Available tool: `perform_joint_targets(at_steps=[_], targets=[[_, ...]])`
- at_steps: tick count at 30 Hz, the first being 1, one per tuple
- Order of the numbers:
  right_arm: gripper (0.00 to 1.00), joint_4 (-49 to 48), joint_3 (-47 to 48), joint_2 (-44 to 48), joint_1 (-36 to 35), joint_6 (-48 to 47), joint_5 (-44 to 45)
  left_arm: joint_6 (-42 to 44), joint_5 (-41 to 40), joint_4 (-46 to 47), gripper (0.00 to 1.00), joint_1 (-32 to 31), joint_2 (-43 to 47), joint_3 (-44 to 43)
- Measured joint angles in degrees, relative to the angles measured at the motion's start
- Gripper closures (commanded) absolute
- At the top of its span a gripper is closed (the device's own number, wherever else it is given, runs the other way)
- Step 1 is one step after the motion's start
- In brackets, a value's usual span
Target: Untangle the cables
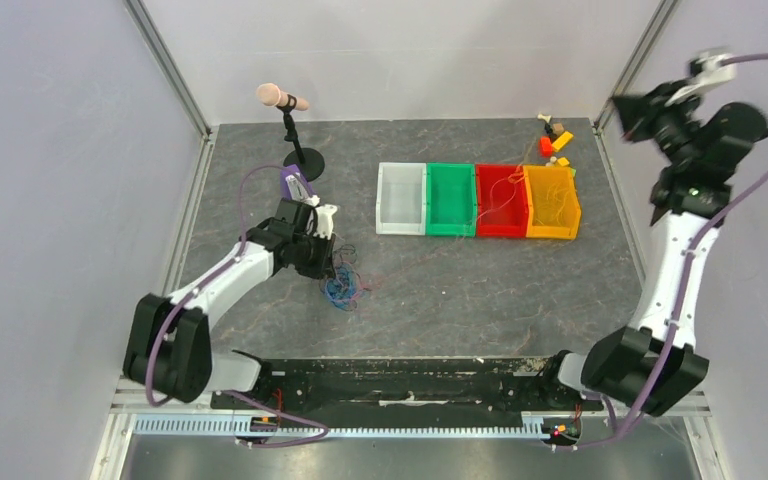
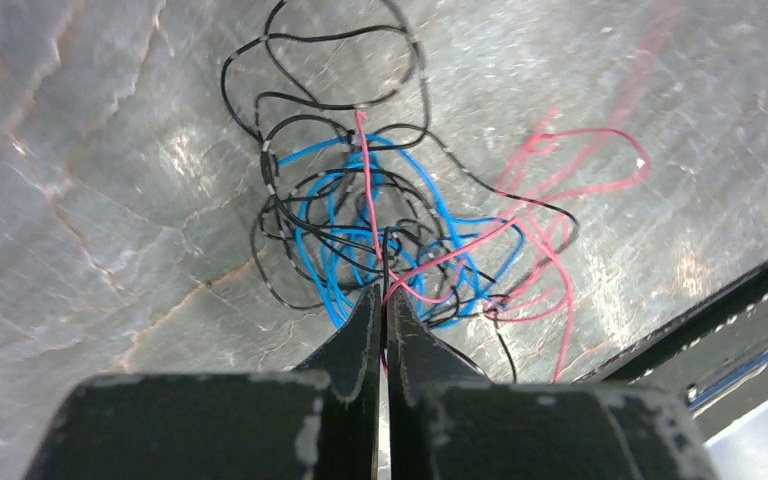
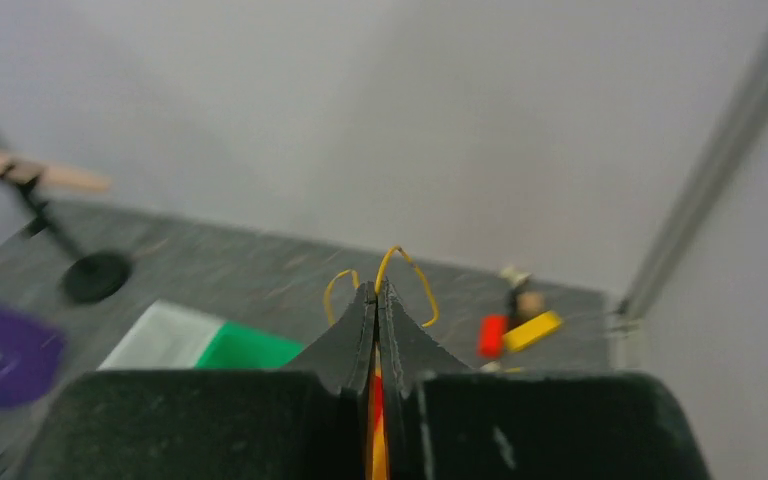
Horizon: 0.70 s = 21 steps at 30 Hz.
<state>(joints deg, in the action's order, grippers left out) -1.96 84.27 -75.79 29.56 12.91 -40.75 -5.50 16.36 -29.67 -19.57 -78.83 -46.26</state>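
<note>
A clump of thin blue, black and red cables lies on the grey table left of centre. In the left wrist view, the blue cable, black cable and red cable loop through each other. My left gripper sits at the clump's near edge, and the left wrist view shows it shut on red and black strands. My right gripper is raised high at the back right. It is shut on a yellow cable, which loops out past its tips.
Four bins stand in a row behind the centre: clear, green, red and orange. A microphone on a stand is at the back left. Small toy pieces lie at the back right. Enclosure walls surround the table.
</note>
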Motion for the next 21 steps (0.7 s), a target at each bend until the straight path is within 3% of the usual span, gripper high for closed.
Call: perform_joint_targets(at_steps=[5,8,14,16,18,21], targets=[[1.00,10.23,-11.89,7.82,-6.03,-3.41,-12.37,12.63,2.91,-2.05,0.98,0.02,8.24,-0.26],[1.00,23.17,-14.75,12.33,-6.10,-14.40,-15.30,22.16,4.70,-4.17,0.98,0.02,13.79,-0.26],[1.00,44.33,-17.11,13.51,-5.70,-39.06,-11.10,35.17,5.60,-6.91,0.98,0.59,18.80,2.56],[0.98,48.46,-20.50,12.35,-5.55,-45.53,-7.28,36.96,4.87,-7.50,0.84,0.87,17.75,3.48],[0.69,50.45,-23.76,10.80,-5.51,-49.46,-3.67,38.18,4.74,-7.82,0.55,1.16,16.46,3.80],[0.29,54.07,-27.04,5.95,-5.42,-55.25,2.01,40.06,6.29,-7.93,0.28,1.25,15.72,3.76]])
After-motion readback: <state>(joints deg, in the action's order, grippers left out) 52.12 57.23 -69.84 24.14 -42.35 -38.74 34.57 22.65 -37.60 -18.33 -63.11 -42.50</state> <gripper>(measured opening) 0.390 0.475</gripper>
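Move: The right hand, high up with the yellow cable pinched, has the bare table in front of the yellow bin about 14 cm back, 7 cm left and 46 cm below. The yellow bin's middle is 2 cm ahead, 4 cm left and 43 cm down; the red bin is 12 cm left of it. From the left hand, gripping black and pink strands, the tangle is about 3 cm right, 1 cm back and 5 cm below; the purple holder is 18 cm ahead, 9 cm left. Swing the right gripper down some 30 cm and back about 14 cm towards the table in front of the yellow bin, arcing left first and then slightly right, tipping the fingers steeply down; open them near the end to let go of the yellow cable. Meanwhile raise the left gripper off the tangle, sink partway back while easing back and left and turning clockwise, then open it halfway to release the strands. ##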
